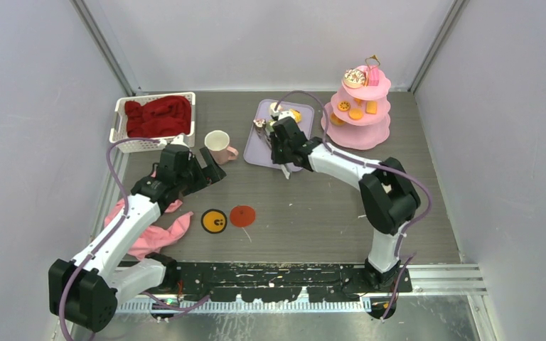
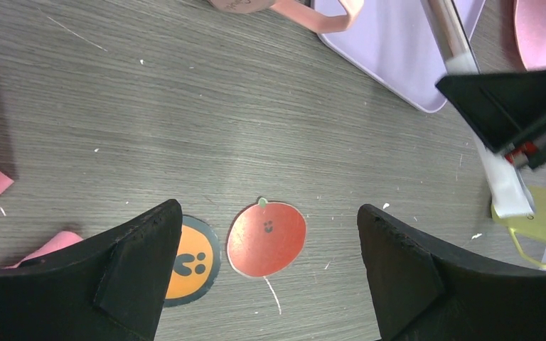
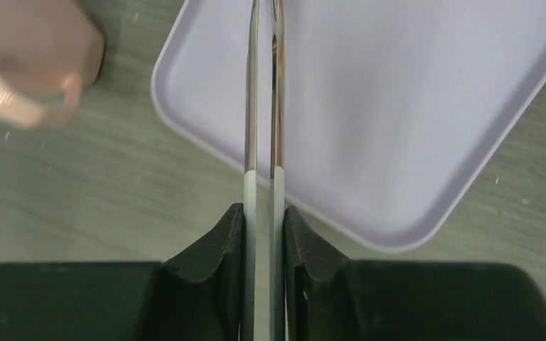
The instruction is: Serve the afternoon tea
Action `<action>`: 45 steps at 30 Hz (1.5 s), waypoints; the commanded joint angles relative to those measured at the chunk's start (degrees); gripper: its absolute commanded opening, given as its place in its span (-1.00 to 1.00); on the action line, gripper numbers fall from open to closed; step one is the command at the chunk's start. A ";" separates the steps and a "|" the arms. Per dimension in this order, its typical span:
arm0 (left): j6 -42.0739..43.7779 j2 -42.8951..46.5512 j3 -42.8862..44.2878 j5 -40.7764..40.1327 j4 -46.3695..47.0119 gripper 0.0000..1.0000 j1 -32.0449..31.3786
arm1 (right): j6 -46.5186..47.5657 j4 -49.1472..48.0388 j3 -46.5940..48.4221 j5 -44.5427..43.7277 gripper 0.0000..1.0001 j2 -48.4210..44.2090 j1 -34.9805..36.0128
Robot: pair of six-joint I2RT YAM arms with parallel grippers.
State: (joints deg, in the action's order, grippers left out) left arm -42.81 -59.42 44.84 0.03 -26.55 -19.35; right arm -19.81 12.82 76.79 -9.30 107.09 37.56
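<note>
Small toy cakes (image 1: 286, 113) lie at the far end of the lilac tray (image 1: 259, 150); more orange and pink toy pieces (image 1: 356, 111) sit on the pink tiered stand (image 1: 365, 135). One cream-pink mug (image 1: 217, 145) stands left of the tray. My right gripper (image 1: 281, 141) is above the tray, shut on the long metal tweezers (image 3: 263, 106), whose tips reach over the tray (image 3: 398, 106); I cannot see the tips. My left gripper (image 1: 204, 169) is open and empty, near the mug. In its wrist view the left gripper (image 2: 269, 208) hangs over the table.
A white basket (image 1: 119, 121) with the red cloth (image 1: 158, 116) stands at the back left. An orange coaster (image 1: 214, 221) and a red coaster (image 1: 242, 215) lie mid-table. A pink cloth (image 1: 158, 236) lies under the left arm. Grey walls enclose the table.
</note>
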 commanded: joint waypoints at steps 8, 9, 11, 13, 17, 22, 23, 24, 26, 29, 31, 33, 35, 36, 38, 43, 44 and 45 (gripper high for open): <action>-0.27 -1.66 0.52 2.16 3.52 0.85 0.63 | 2.19 0.95 -13.47 2.55 -0.99 -22.84 1.06; -0.26 -1.71 0.62 2.24 3.42 0.85 0.63 | 2.37 1.96 -14.31 1.42 -0.99 -24.46 1.03; -0.34 -1.67 0.86 2.46 3.58 0.85 0.61 | 2.56 4.42 -15.77 -0.80 -0.99 -27.42 0.99; -0.50 -1.63 0.86 2.66 3.77 0.85 0.57 | 2.67 6.25 -17.40 -2.51 -0.99 -30.24 0.89; -0.70 -1.37 0.95 3.15 3.80 0.85 0.55 | 1.92 9.81 -20.61 -6.44 -0.99 -36.14 -0.26; -0.72 -0.53 0.25 3.12 4.00 0.85 0.63 | 0.30 12.35 -24.39 -5.46 -0.99 -42.43 -7.81; -0.70 -0.53 0.25 3.25 3.89 0.85 0.63 | 0.07 12.90 -25.06 -4.63 -0.99 -43.29 -10.16; -0.70 -0.57 0.33 3.30 3.79 0.85 0.63 | -0.16 13.32 -25.57 -3.92 -0.99 -44.07 -12.89; -0.63 -0.36 0.40 3.23 3.67 0.85 0.56 | -0.65 14.07 -26.50 -1.31 -0.99 -45.19 -17.72; -0.44 -0.16 0.51 3.11 3.74 0.85 0.59 | -0.96 15.02 -26.60 -1.39 -0.99 -45.63 -22.11; -0.44 -0.33 0.53 3.17 3.86 0.85 0.58 | -1.02 15.79 -25.99 -1.71 -0.99 -44.57 -24.01; -0.52 -0.58 0.72 3.47 3.87 0.85 0.61 | -0.81 16.03 -25.32 -1.59 -0.99 -43.10 -25.72; -0.47 -0.66 0.87 3.44 3.83 0.85 0.58 | -0.84 15.68 -24.79 -1.59 -0.99 -42.11 -27.22; -0.44 -0.57 0.92 3.40 3.82 0.85 0.60 | -0.84 15.45 -24.55 -1.54 -0.99 -41.61 -27.90; -0.27 -0.45 0.91 3.27 3.76 0.85 0.58 | -1.05 14.87 -23.96 -2.05 -0.99 -40.66 -29.09; -0.30 -0.41 0.75 3.30 3.53 0.85 0.63 | -1.10 11.89 -23.45 -1.96 -0.99 -38.01 -32.33; -0.27 -0.31 0.69 3.19 3.48 0.85 0.61 | -0.96 11.00 -23.65 -1.69 -0.98 -37.54 -32.90; -0.34 -0.09 0.57 3.02 3.50 0.85 0.59 | -0.93 10.53 -23.55 -1.22 -0.99 -37.12 -33.54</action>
State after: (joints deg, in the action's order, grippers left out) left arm -43.24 -61.08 44.84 2.83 -25.47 -19.05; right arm -20.29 29.74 50.06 -11.16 69.43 5.93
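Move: About 28 cm to the right of the right hand, some 15 cm ahead and 6 cm lower, is the cake stand's bottom tier. That hand's tongs already grip the chocolate cake some 17 cm ahead of it, 6 cm to its left. The lilac tray's middle is 13 cm ahead, straight in line; the lime mug stands 32 cm right and 10 cm back. From the left hand the tier lies roughly 26 cm ahead and 48 cm right. Backing the right hand about 10 cm away from the tray while it rises some 6 cm, then swinging it rightwards towards the cake stand, nearly 28 cm to the right in all. The hand turns some 35 degrees clockwise on the swing, so the tongs come to point forward at the bottom tier, and it sinks about 3 cm at the end. The fingers keep the tongs squeezed on the chocolate cake. ##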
